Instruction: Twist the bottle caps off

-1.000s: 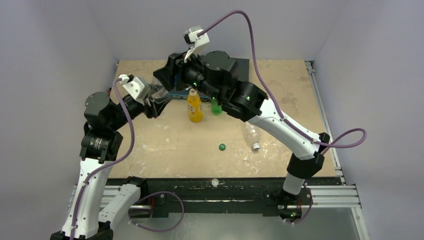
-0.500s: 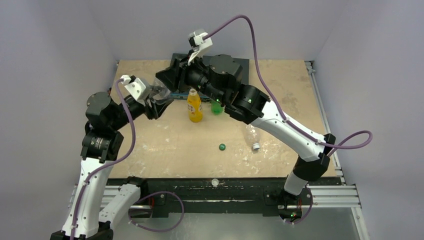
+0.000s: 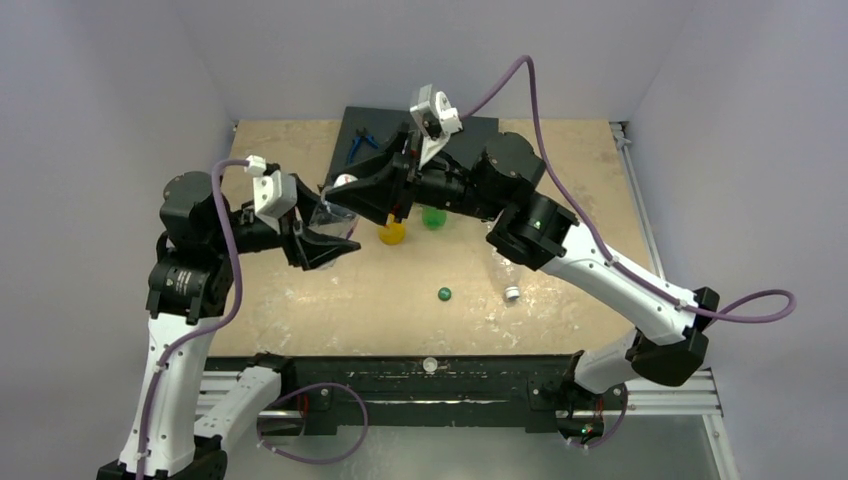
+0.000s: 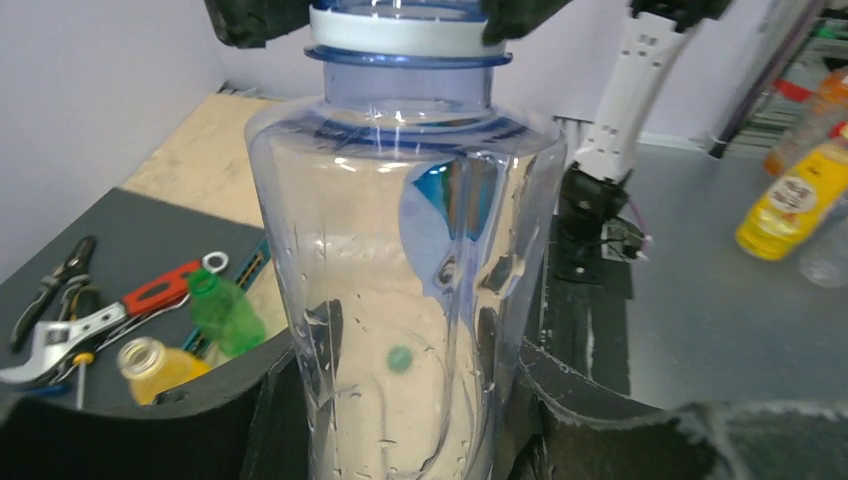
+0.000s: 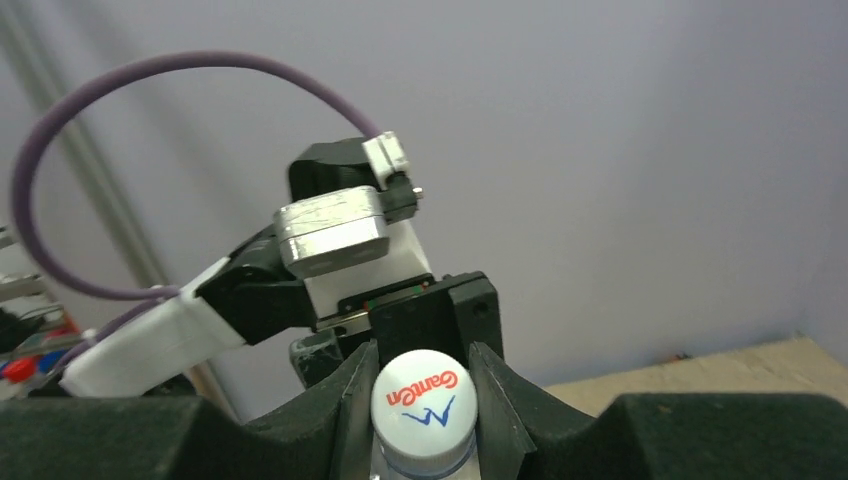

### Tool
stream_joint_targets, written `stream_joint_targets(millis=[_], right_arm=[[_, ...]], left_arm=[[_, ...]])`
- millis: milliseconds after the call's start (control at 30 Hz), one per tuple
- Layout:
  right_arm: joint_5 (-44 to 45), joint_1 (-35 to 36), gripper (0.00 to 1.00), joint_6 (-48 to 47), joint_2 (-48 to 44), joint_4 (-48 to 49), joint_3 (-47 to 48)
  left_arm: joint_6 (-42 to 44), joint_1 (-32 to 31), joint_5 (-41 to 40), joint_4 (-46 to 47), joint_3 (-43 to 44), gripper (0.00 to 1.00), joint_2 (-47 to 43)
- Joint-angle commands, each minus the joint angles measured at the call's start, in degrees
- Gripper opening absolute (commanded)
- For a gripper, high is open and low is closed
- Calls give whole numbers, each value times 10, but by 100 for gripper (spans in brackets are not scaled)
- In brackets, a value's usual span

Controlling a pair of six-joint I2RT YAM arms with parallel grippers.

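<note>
My left gripper (image 3: pixel 322 240) (image 4: pixel 400 400) is shut on the body of a large clear bottle (image 3: pixel 328 215) (image 4: pixel 400 250), held upright above the table. Its white cap (image 3: pixel 345 182) (image 4: pixel 400 25) (image 5: pixel 424 400), printed with a red and blue logo, sits pinched between the black fingers of my right gripper (image 3: pixel 352 190) (image 5: pixel 424 395), which is shut on it from the side. An orange-yellow bottle (image 3: pixel 391 232) (image 4: pixel 155 365) and a green bottle (image 3: pixel 433 216) (image 4: pixel 225 315) stand uncapped behind. A dark green cap (image 3: pixel 444 294) lies loose on the board.
A smaller clear bottle (image 3: pixel 503 270) lies on its side at centre right, its white cap (image 3: pixel 511 294) on. A dark mat (image 3: pixel 480 130) at the back holds hand tools (image 4: pixel 110 315). Another white cap (image 3: pixel 430 364) rests on the front rail.
My right gripper closed on the white cap. Both grippers and the clear bottle shifted toward the near side, and the right arm's elbow swung out to the right.
</note>
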Motion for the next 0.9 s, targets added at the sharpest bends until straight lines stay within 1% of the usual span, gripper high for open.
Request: stream_joint_targets(millis=[0,33,100,133,167,200,267,300,367,467,533,667,767,867], right_arm=[[-173,6,10,-7,-33,113,-24],[-183,6,13,-7,-33,110,-23],[-169,6,18,-11,-27,90,-13],[-150,6,25,-14,-25,78,-8],[-122,6,37,-16,-23,67,-5],[-93,6,45,-16,-22,58,-2],[-2,6,62,-19,-18,25,15],[31,7,68,-17,-13,10,27],[111,10,76,-8,0,-41,59],[193,30,82,-14,32,-105,114],[257,50,87,-24,56,-150,156],[319,60,87,-11,108,-231,237],[339,60,84,9,114,-231,237],[349,60,82,22,111,-212,220]], left_arm=[[4,-2,86,-51,19,9,-6],[0,-1,85,-46,17,9,-9],[-6,-1,71,-35,13,9,-14],[-4,-1,59,-33,11,9,-15],[0,-1,48,-33,9,8,-16],[7,-1,31,-33,7,7,-16],[19,-1,-9,-29,1,7,-19],[25,-1,-30,-24,-2,7,-21],[38,-1,-73,-14,-12,7,-26],[43,-1,-148,18,-30,5,-31],[45,-1,-192,39,-42,5,-36],[49,-1,-250,75,-60,4,-44],[46,-1,-284,99,-72,4,-51],[46,-1,-289,105,-77,4,-54]])
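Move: The clear bottle's white cap is already pinched in the right fingers, level with the hand point; the left hand grips the bottle's body, with the cap some 12 cm above it and about 3 cm to its right. From the right hand, the orange bottle stands around 22 cm ahead, 2 cm right, and the green bottle 26 cm ahead, 12 cm right, both roughly 45 cm lower. The white cap stays pinched while both hands swing back about 3 cm, the right twisting a little counter-clockwise against the left. Then the right fingers open wide and come free of it, and both hands sweep forward some 9 cm, the right rising before it sinks and turning about 30 degrees clockwise; the left, keeping its grip on the bottle, veers left and down, turning counter-clockwise. ##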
